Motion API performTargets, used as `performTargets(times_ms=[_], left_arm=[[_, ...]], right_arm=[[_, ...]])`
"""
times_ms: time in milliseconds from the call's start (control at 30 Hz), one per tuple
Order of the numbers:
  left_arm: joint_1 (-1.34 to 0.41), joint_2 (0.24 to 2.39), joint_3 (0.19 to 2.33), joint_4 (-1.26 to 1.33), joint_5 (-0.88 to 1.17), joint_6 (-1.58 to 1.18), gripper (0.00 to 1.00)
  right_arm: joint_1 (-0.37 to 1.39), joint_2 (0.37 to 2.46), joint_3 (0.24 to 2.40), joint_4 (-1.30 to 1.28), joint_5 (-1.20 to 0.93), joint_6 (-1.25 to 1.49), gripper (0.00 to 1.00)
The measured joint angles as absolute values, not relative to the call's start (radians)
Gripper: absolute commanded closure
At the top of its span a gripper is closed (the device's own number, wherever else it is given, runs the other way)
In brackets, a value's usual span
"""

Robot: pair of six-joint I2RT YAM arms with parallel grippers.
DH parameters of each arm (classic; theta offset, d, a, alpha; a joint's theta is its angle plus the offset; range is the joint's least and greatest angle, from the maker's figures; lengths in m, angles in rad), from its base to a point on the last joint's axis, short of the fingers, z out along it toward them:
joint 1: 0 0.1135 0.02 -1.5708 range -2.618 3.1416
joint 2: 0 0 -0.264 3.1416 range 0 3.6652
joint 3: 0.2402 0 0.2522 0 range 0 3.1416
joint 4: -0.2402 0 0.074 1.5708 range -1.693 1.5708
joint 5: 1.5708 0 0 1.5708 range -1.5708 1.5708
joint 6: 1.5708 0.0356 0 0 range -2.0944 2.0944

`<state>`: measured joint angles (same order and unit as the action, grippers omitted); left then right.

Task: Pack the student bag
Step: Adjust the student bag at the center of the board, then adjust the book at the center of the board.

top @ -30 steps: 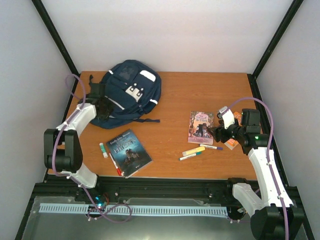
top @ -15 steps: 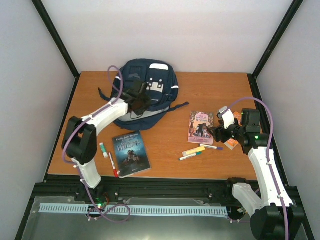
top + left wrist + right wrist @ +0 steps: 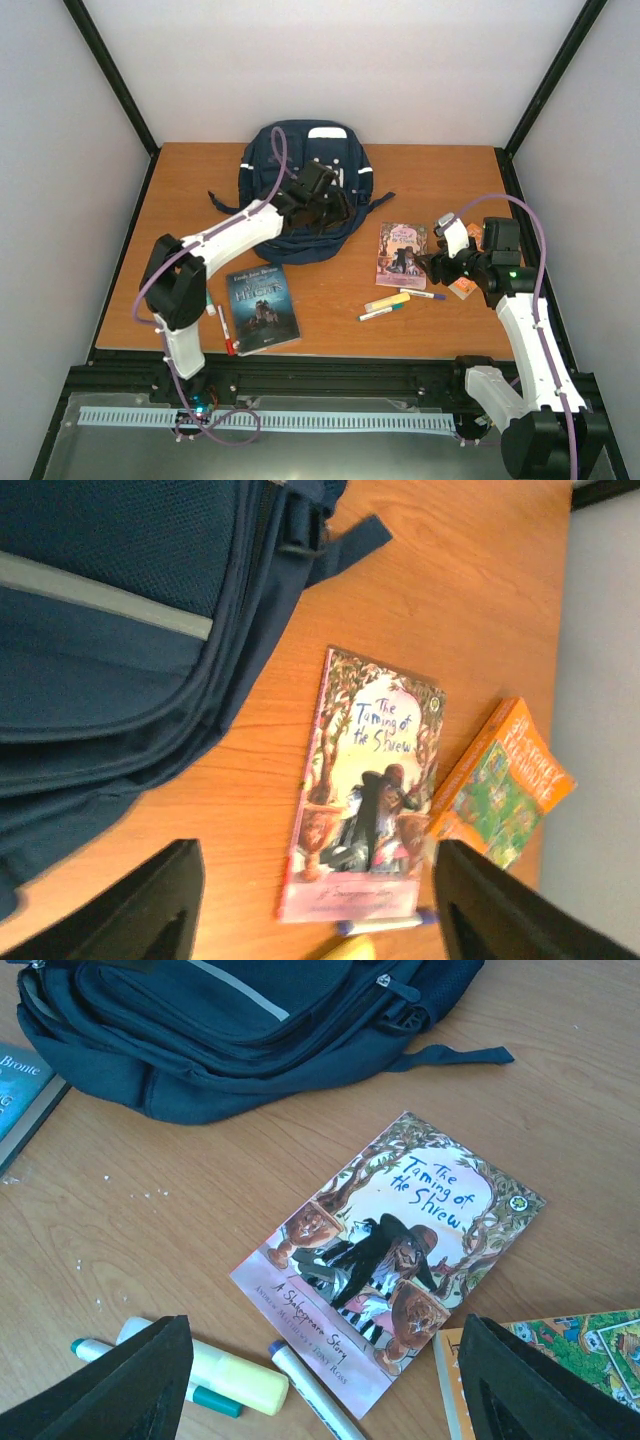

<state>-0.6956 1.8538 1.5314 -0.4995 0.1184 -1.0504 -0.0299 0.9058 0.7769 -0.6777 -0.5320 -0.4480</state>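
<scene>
The navy student bag (image 3: 300, 165) lies at the back middle of the table, white stripes and patches up. It also shows in the left wrist view (image 3: 120, 630) and the right wrist view (image 3: 230, 1030). My left gripper (image 3: 335, 208) is open and empty over the bag's near right edge; in its own view (image 3: 315, 910) the jaws stand wide apart above bare wood and the pink book (image 3: 370, 790). My right gripper (image 3: 432, 264) is open and empty beside the pink book (image 3: 402, 255), which lies between the jaws in the right wrist view (image 3: 395, 1250).
A dark blue book (image 3: 258, 305) lies front left, with a glue stick (image 3: 207, 300) and a red pen (image 3: 226, 330). A yellow highlighter (image 3: 388, 301), a green marker (image 3: 380, 313) and a purple pen (image 3: 425, 294) lie front right. An orange book (image 3: 560, 1360) sits under my right arm.
My left arm has swung from the table's left side to the right. The bag has shifted right and turned with it. The dark blue book has turned a little. The right arm has not moved.
</scene>
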Motion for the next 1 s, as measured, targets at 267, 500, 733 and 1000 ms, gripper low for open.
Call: performTargets(times_ms=[267,500,733,1000], left_arm=[[-0.673,1.571,1.318,-0.525,0.097,-0.769,0.19],[-0.508,1.432,1.068,-0.458,0.104,-0.688,0.14],[-0.411,1.318,0.974,-0.439,0.166,-0.633,0.00],[-0.414,1.150,0.951,-0.475,0.229,-0.533,0.00]], right_arm=[[-0.030,0.937,0.771,-0.678,-0.540,-0.464,0.25],[-0.019,1.028,0.770,-0.690,-0.559,-0.513,0.28],[0.069,1.204,0.895,-0.714,-0.513,-0.522,0.28],[0.107,1.442,1.084,-0.726,-0.504,-0.496,0.02]])
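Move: The student bag already lies near the centre; its middle is about 12 cm ahead of the left hand, 8 cm to its left and 10 cm below. From that hand the blue book is some 19 cm back and 21 cm left, the pink book 4 cm back and 19 cm right. From the right hand the bag is roughly 28 cm ahead and 28 cm left, the pink book 12 cm straight ahead, the yellow marker 1 cm ahead and 6 cm left. Leftward across the bag's near end, from its right corner to its left one, the left hand sweeps about 16 cm, rising and drawing back first, dipping midway, then lifting and backing again as its fingers tip up some 20 degrees and open fully. The right hand sinks first, then reaches about 6 cm forward and a little left over the pink book towards the bag, fingers still open. ##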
